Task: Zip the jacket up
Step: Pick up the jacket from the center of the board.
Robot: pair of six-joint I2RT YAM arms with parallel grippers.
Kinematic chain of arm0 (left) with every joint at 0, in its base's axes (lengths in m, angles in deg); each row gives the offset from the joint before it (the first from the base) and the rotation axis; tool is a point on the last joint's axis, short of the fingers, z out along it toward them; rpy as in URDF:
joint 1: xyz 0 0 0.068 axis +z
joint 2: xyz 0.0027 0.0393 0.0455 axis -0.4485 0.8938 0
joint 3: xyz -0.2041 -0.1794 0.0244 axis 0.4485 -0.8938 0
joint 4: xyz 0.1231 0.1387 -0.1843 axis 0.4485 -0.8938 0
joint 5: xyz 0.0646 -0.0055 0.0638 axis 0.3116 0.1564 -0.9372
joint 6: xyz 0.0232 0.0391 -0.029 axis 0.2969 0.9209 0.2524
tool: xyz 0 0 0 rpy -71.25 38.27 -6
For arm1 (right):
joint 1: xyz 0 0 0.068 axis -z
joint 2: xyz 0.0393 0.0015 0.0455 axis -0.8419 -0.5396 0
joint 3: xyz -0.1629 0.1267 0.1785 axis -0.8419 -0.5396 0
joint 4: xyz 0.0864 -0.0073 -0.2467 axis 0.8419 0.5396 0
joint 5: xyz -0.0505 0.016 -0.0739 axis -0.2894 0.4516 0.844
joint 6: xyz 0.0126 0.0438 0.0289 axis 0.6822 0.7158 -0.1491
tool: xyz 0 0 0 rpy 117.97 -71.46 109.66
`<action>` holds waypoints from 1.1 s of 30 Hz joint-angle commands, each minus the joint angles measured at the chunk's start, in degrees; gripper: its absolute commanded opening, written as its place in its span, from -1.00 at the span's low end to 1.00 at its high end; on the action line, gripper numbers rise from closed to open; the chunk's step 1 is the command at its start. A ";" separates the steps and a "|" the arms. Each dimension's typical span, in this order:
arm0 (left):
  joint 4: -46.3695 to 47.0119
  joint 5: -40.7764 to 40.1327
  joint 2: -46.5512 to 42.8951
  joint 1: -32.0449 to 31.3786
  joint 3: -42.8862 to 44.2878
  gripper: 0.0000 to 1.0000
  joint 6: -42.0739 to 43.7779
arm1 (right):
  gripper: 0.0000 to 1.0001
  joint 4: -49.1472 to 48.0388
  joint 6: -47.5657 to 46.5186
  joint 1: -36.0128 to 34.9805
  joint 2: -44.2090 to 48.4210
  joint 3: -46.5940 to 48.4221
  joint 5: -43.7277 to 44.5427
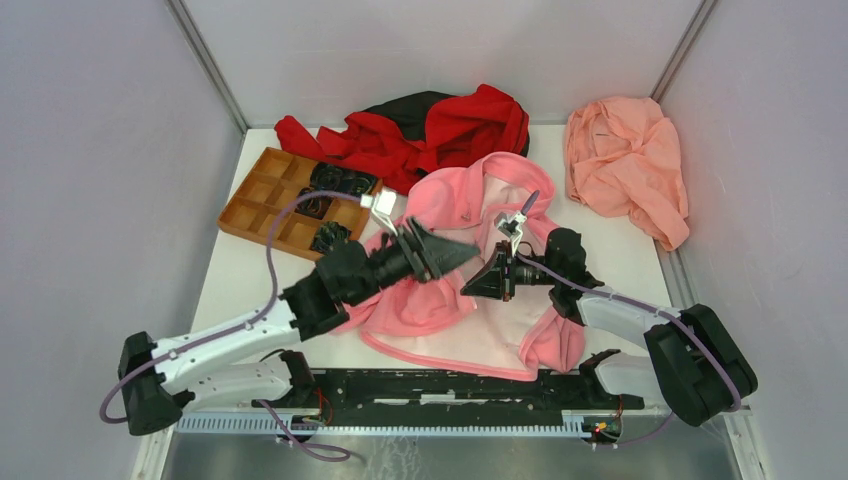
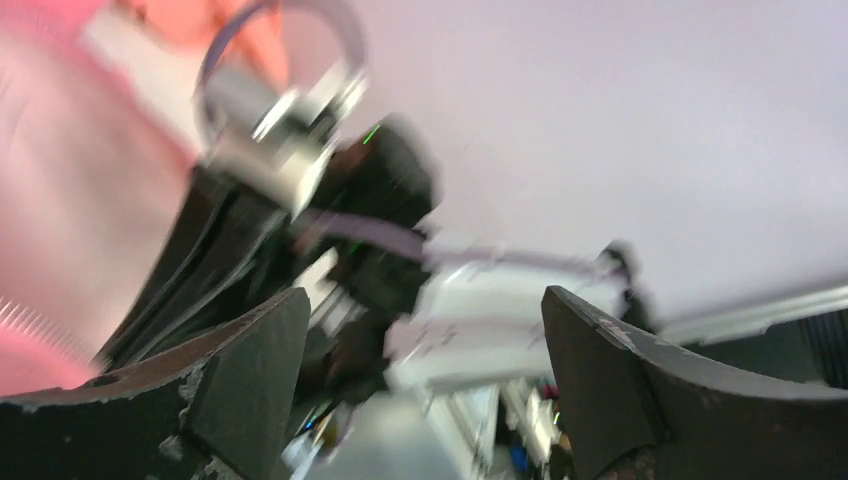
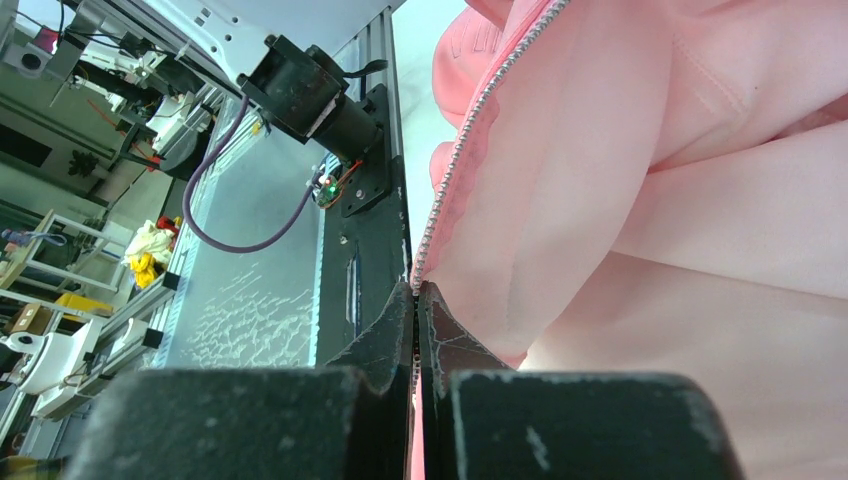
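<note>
The pink jacket (image 1: 450,310) lies crumpled in the middle of the table, its paler lining showing. My left gripper (image 1: 458,254) hovers over it, pointing right, jaws open wide with nothing between them. The left wrist view is motion-blurred: both fingers (image 2: 250,380) stand far apart, the right arm is behind them and pink fabric (image 2: 60,200) at the left. My right gripper (image 1: 470,285) points left and is shut on the jacket's front edge. In the right wrist view that gripper (image 3: 415,300) pinches the zipper teeth (image 3: 470,140), which run up along the pink jacket (image 3: 650,250). The zipper pull is not visible.
A red-and-black garment (image 1: 430,130) lies at the back, and a salmon cloth (image 1: 625,165) at the back right. A brown compartment tray (image 1: 262,200) with black items sits back left. Grey walls close in both sides. The arms' black base rail (image 1: 430,385) runs along the near edge.
</note>
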 commanded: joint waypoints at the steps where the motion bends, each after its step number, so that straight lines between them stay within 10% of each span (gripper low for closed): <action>1: -24.21 -13.29 3.57 -0.17 24.31 0.91 -2.41 | -1.00 -2.51 -0.29 0.13 1.06 -0.25 -0.82; 8: -36.39 -14.01 18.36 -1.22 50.33 0.93 -1.50 | -1.00 1.09 -3.70 0.15 0.09 0.69 -0.49; 24: -35.93 -11.86 22.18 -2.76 59.10 0.92 2.46 | -1.00 1.58 -4.44 0.01 -1.29 0.90 -0.83; 33: 0.47 1.63 2.01 -2.27 7.04 0.80 7.35 | -1.00 -0.21 -2.65 0.01 -0.65 0.74 -1.42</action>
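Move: The jacket's zip edge, pinched in my right fingertips, hangs about 14 cm below my empty left hand, some 2 cm ahead of it and level sideways. From the left hand, the jacket's folded left panel lies roughly 4 cm ahead, 9 cm left and 26 cm down; the hood is about 32 cm ahead, 8 cm right and 27 cm down. For my right hand the zip edge is right between the fingers. With its fingers kept wide open and empty, my left hand shoots up about 20 cm above the jacket, easing some 5 cm forward and then 4 cm right. It bobs up there, turned about 10 degrees counter-clockwise, then drops back roughly 10 cm while most of that turn unwinds. My right hand keeps its pinch on the zip edge and sinks about 1.5 cm. ##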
